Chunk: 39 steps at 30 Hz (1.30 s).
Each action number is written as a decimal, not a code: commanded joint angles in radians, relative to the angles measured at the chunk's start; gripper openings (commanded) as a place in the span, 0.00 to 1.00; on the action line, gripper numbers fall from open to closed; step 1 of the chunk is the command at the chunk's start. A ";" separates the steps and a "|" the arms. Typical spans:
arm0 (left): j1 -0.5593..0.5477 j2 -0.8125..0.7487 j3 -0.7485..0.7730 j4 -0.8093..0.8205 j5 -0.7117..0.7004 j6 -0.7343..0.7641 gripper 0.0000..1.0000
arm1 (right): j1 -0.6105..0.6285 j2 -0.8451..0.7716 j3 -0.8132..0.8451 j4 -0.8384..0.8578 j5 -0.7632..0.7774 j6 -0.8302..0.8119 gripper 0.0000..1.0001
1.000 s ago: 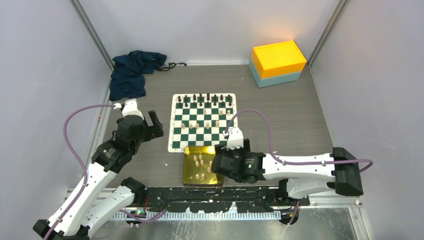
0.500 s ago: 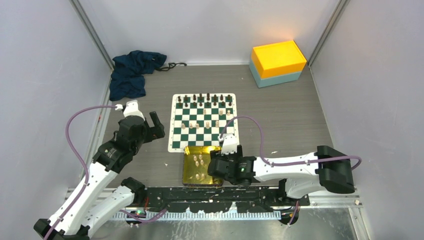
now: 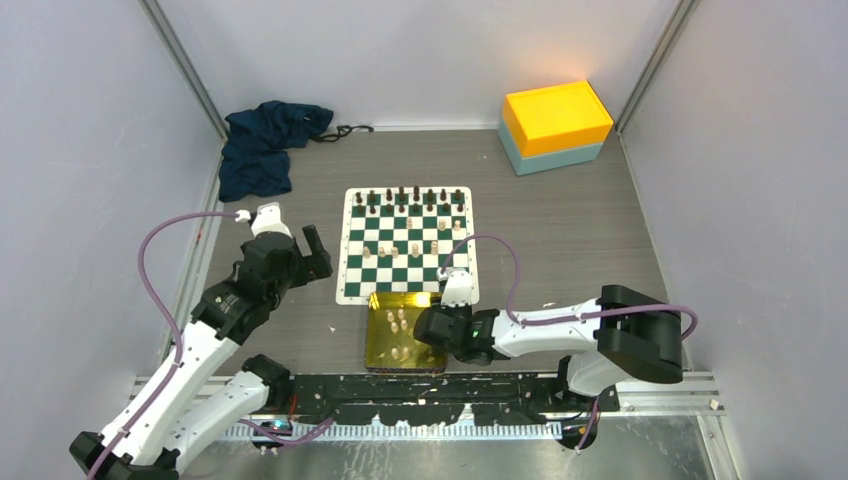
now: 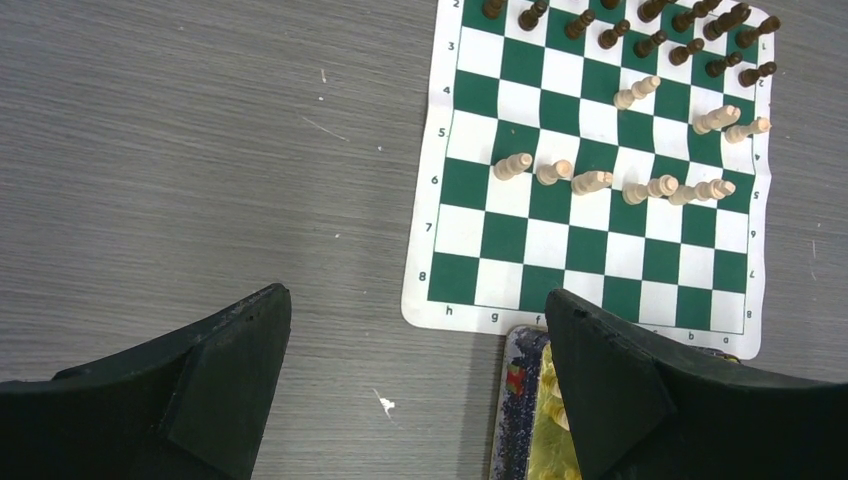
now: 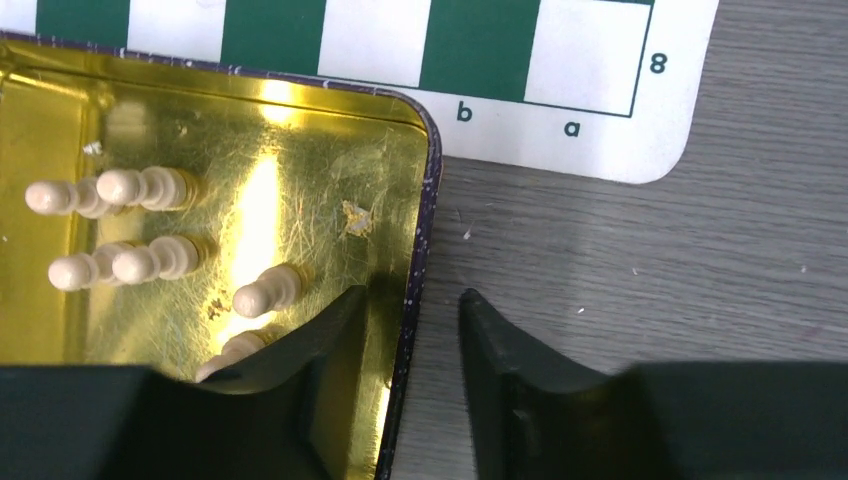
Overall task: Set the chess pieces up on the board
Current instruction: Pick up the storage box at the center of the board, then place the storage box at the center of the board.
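Observation:
The green and white board (image 3: 346,292) lies mid-table. Several cream chess pieces (image 4: 590,182) stand on its middle rows. More cream pieces (image 5: 150,187) lie in the gold tray (image 5: 425,130) that touches the board's near edge. My right gripper (image 5: 412,295) is low over the tray's right wall: one finger is inside the tray, the other outside over the table. The jaws are narrowed, with a gap on each side of the wall. In the top view this gripper (image 3: 432,325) sits at the tray's right side. My left gripper (image 4: 417,300) hangs wide open and empty, left of the board.
Black chess pieces (image 4: 650,40) line the board's far rows. An orange box on a teal box (image 3: 556,118) stands at the back right. A dark blue cloth (image 3: 265,145) lies at the back left. Grey walls close in three sides.
My right arm has come down to the tray's right wall, and its jaws have narrowed around that wall. The left arm has barely moved.

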 commanded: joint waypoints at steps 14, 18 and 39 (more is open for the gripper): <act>-0.012 0.014 0.003 0.049 -0.031 -0.030 0.99 | -0.021 -0.166 0.141 -0.211 0.063 -0.011 0.00; -0.015 0.012 0.021 0.032 -0.036 -0.036 0.99 | -0.022 -0.241 0.196 -0.319 0.074 0.004 0.00; -0.024 0.041 0.020 0.052 -0.045 -0.057 0.99 | -0.736 -0.460 0.248 -0.459 0.157 -0.100 0.00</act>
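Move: The storage box, the gold tray, has its right wall standing between the right hand's half-open pads; its middle is about 8 cm left of the hand, 4 cm back and a centimetre lower. The pale pieces inside stand some 9 cm left and 4 cm back. The chessboard's middle is roughly 14 cm ahead, 8 cm left and 3 cm lower. From the idle left hand, the box lies around 20 cm right, 14 cm back and 18 cm below. Staying low at first, the right hand shuts its fingers and pinches the box's right wall. It then lifts the box nearly straight up, and once well off the table swings it right and somewhat forward, away from the left arm, about 20 cm right and 16 cm up in all. The hand turns clockwise some 35 degrees and tips its fingertips up a little, keeping its pinch. ##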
